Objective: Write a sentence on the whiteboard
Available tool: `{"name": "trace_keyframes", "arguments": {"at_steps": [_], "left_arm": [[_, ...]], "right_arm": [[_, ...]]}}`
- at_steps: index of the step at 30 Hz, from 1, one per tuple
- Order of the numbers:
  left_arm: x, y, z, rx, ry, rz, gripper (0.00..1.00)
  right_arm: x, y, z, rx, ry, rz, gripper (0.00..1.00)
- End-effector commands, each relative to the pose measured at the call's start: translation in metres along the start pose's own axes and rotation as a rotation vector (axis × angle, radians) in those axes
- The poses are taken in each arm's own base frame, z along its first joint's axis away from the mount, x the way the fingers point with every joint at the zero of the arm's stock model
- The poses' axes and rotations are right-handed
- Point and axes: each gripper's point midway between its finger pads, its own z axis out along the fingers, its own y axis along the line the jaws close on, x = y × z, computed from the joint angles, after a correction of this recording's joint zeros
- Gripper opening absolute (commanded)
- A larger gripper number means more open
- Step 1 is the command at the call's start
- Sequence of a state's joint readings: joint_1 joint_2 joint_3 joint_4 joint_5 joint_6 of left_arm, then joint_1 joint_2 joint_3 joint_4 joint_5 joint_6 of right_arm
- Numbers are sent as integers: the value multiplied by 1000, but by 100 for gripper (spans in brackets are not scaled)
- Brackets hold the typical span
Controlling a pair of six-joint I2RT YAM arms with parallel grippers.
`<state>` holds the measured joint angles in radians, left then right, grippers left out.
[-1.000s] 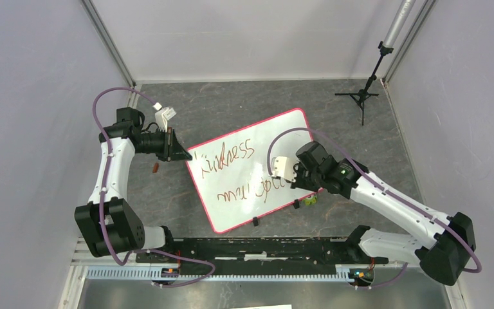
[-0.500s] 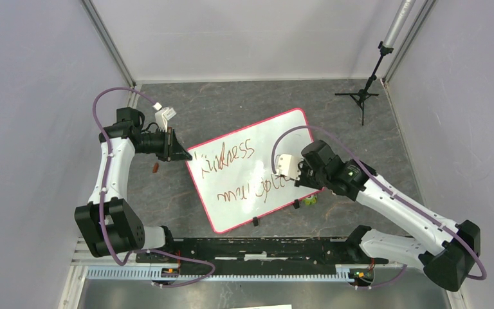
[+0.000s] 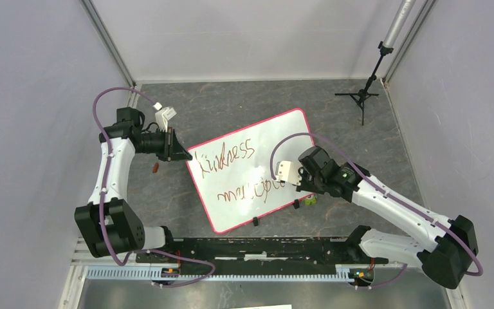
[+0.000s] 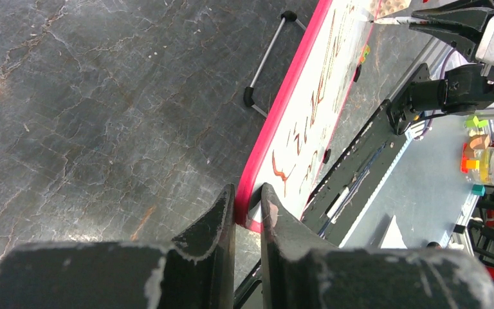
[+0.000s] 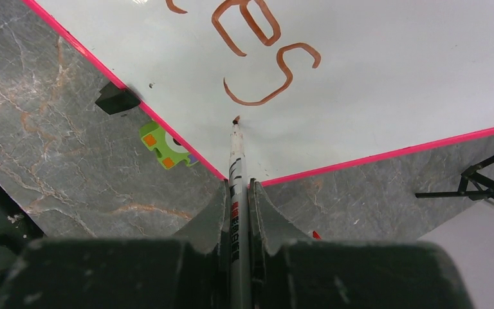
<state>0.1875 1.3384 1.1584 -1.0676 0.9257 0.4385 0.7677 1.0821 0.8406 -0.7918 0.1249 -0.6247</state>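
The whiteboard (image 3: 276, 138) lies tilted on the grey table, pink-edged, with the sentence (image 3: 228, 158) in reddish-brown in two lines. My left gripper (image 3: 185, 156) is shut on the whiteboard's left corner; the left wrist view shows its jaws (image 4: 247, 193) pinching the pink rim of the whiteboard (image 4: 296, 96). My right gripper (image 3: 294, 182) is shut on a grey marker (image 5: 236, 154) over the board's near right corner. The marker's tip is at the board's surface just below the last curl of the sentence (image 5: 270, 71). In that view the right gripper (image 5: 237, 190) clamps the marker's barrel.
Two black clips (image 3: 255, 222) (image 3: 295, 205) sit on the board's near long edge, and a green toy piece (image 3: 309, 201) lies beside it. A small reddish cap (image 3: 156, 167) lies left of the board. A black tripod (image 3: 360, 96) stands at the back right.
My right gripper has shifted slightly with the marker, first right, then back toward the near edge, and more of the second line shows. The left arm and the board have not moved.
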Motion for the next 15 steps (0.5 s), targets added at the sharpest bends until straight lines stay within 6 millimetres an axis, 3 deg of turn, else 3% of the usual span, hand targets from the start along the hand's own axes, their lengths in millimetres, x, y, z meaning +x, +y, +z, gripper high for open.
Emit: {"name": "trace_keyframes", "arguments": {"at_steps": [1,3,9,15], "left_arm": [[9,13,3,-71,49,5,12],[7,12,1,-76,44,12,19],[-3,11,-9,-121,26,38,54],[-32,-8,-27,-112,-50,83,76]], "right_arm": [[-22,-16,-8,39,-78,-8,0],[-34,-16,-16,20,-136,-14,0],[-60,-23,-35,17,-252,-38,0],[-84,-35,-47,23,-327,-14,0]]}}
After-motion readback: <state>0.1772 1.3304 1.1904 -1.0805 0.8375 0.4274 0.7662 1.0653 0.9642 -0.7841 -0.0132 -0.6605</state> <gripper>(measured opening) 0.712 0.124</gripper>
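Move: The marker in the right hand has its tip at a dot on the whiteboard, about 3 cm ahead, 2 left and 5 below the hand; the last "s" lies some 6 ahead and 6 left, the board's right near corner 2 ahead and 3 right, and a black clip 4 back and 5 left. The left hand pinches the board's left far corner, practically at its fingertips; a red cap lies about 12 cm left and 4 back. The right hand lifts the marker about 5 cm up and 4 left; left fingers release the board's corner. ##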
